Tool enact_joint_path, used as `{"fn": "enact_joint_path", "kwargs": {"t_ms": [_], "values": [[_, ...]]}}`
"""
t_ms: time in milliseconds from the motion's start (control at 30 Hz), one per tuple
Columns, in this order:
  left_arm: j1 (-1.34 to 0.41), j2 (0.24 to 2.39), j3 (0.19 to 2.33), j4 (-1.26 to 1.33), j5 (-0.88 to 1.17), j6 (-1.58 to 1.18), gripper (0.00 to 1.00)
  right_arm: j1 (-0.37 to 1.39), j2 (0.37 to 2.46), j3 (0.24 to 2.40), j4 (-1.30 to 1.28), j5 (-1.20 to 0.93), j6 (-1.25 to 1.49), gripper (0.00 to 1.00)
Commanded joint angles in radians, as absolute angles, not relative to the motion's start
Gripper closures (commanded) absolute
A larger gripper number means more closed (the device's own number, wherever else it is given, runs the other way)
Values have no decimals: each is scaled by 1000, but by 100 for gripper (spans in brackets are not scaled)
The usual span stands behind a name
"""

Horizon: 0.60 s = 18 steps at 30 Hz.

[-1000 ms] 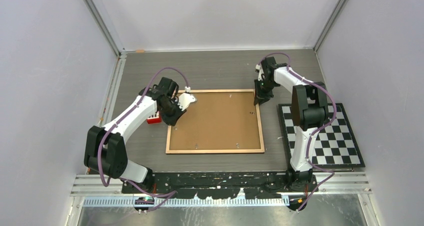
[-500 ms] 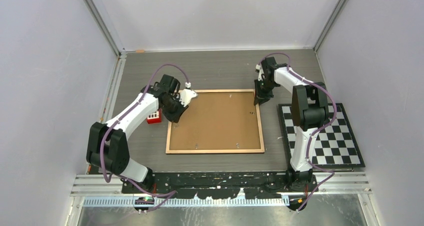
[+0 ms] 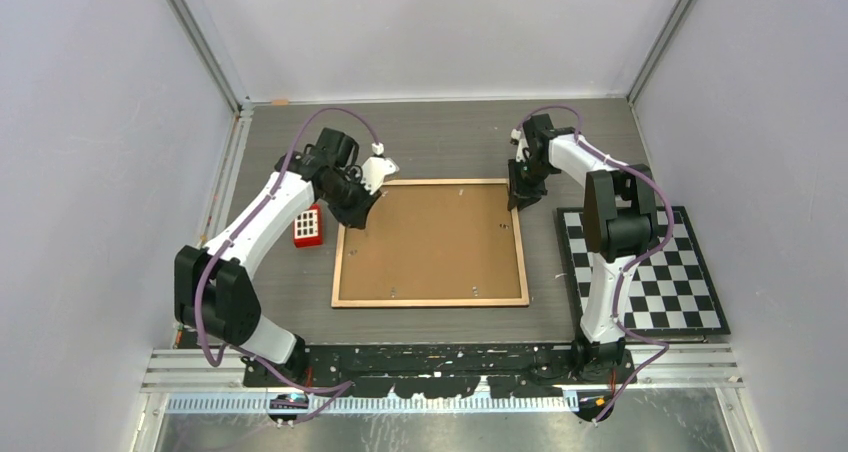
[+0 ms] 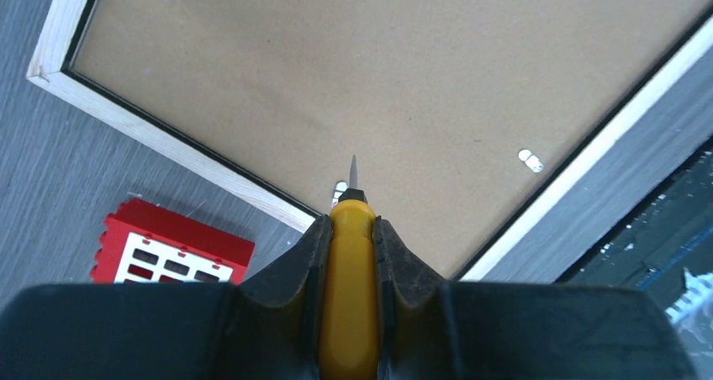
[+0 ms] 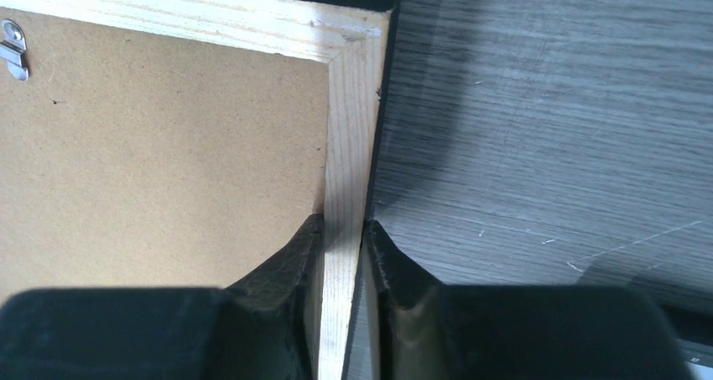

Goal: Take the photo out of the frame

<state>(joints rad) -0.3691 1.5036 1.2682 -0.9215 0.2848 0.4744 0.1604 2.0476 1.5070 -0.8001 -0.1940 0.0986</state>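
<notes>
The frame (image 3: pixel 430 301) lies face down in the middle of the table, its brown backing board (image 3: pixel 430 242) up. The photo is hidden beneath that board. My left gripper (image 3: pixel 360 208) hovers over the frame's far left corner, shut on a yellow-handled tool (image 4: pixel 351 296). The tool's thin metal tip (image 4: pixel 353 168) points at the board beside a small metal tab (image 4: pixel 340 188), just inside the wood rim (image 4: pixel 168 145). My right gripper (image 5: pixel 342 224) is shut on the frame's right-hand wood rim (image 5: pixel 349 128) near the far right corner, one finger inside and one outside.
A red block with white-edged holes (image 3: pixel 308 226) lies just left of the frame. A black-and-white checkerboard (image 3: pixel 650 272) lies at the right. More metal tabs (image 4: pixel 530 160) sit along the board's edges, and a hanger clip (image 5: pixel 12 50) on its far edge.
My left arm has swung toward the far side, carrying the tool up along the frame's left edge to its far left corner and uncovering the red block. The right arm has not moved.
</notes>
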Motion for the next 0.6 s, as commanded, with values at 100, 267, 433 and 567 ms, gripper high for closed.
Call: {"fn": "enact_joint_path", "kwargs": {"t_ms": [100,267,433,567], "values": [[-339,1524,1369,-1100,477,500,100,155,1978,1476,-869,-239,7,46],[-337,1581,1466,-1138,636,408,100,155,1824,1423,-803,-393,-109,29],[-337,1643,1538,-1123,767,281,100,174,1682,1382,-736,-676,-176,24],[-337,1678,1573,-1093,851,186,100,235,1642,1386,-720,-862,-164,26]]}}
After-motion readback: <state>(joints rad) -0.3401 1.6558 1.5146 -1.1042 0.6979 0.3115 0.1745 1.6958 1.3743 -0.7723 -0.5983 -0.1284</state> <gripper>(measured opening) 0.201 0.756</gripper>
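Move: My left hand holds the screwdriver about 12 cm above the frame's back, with the frame's middle some 16 cm to its right and the left-edge clip almost straight below. The red box stands about 9 cm to its left and 5 cm ahead. From my right hand, shut on the frame's right bar, the screwdriver is roughly 34 cm left, 9 cm back and 9 cm higher; the right-edge clip is 3 cm left and 4 cm back. My right hand opens wide and lets go of the frame's right bar, easing back about 4 cm, then climbs some 11 cm and swings left over the board, tipping its fingers leftward. Meanwhile my left hand keeps its grip on the screwdriver, carries it right and up from the left edge, and tilts it to point more to the right, so the open fingers and the tool draw nearer each other. ##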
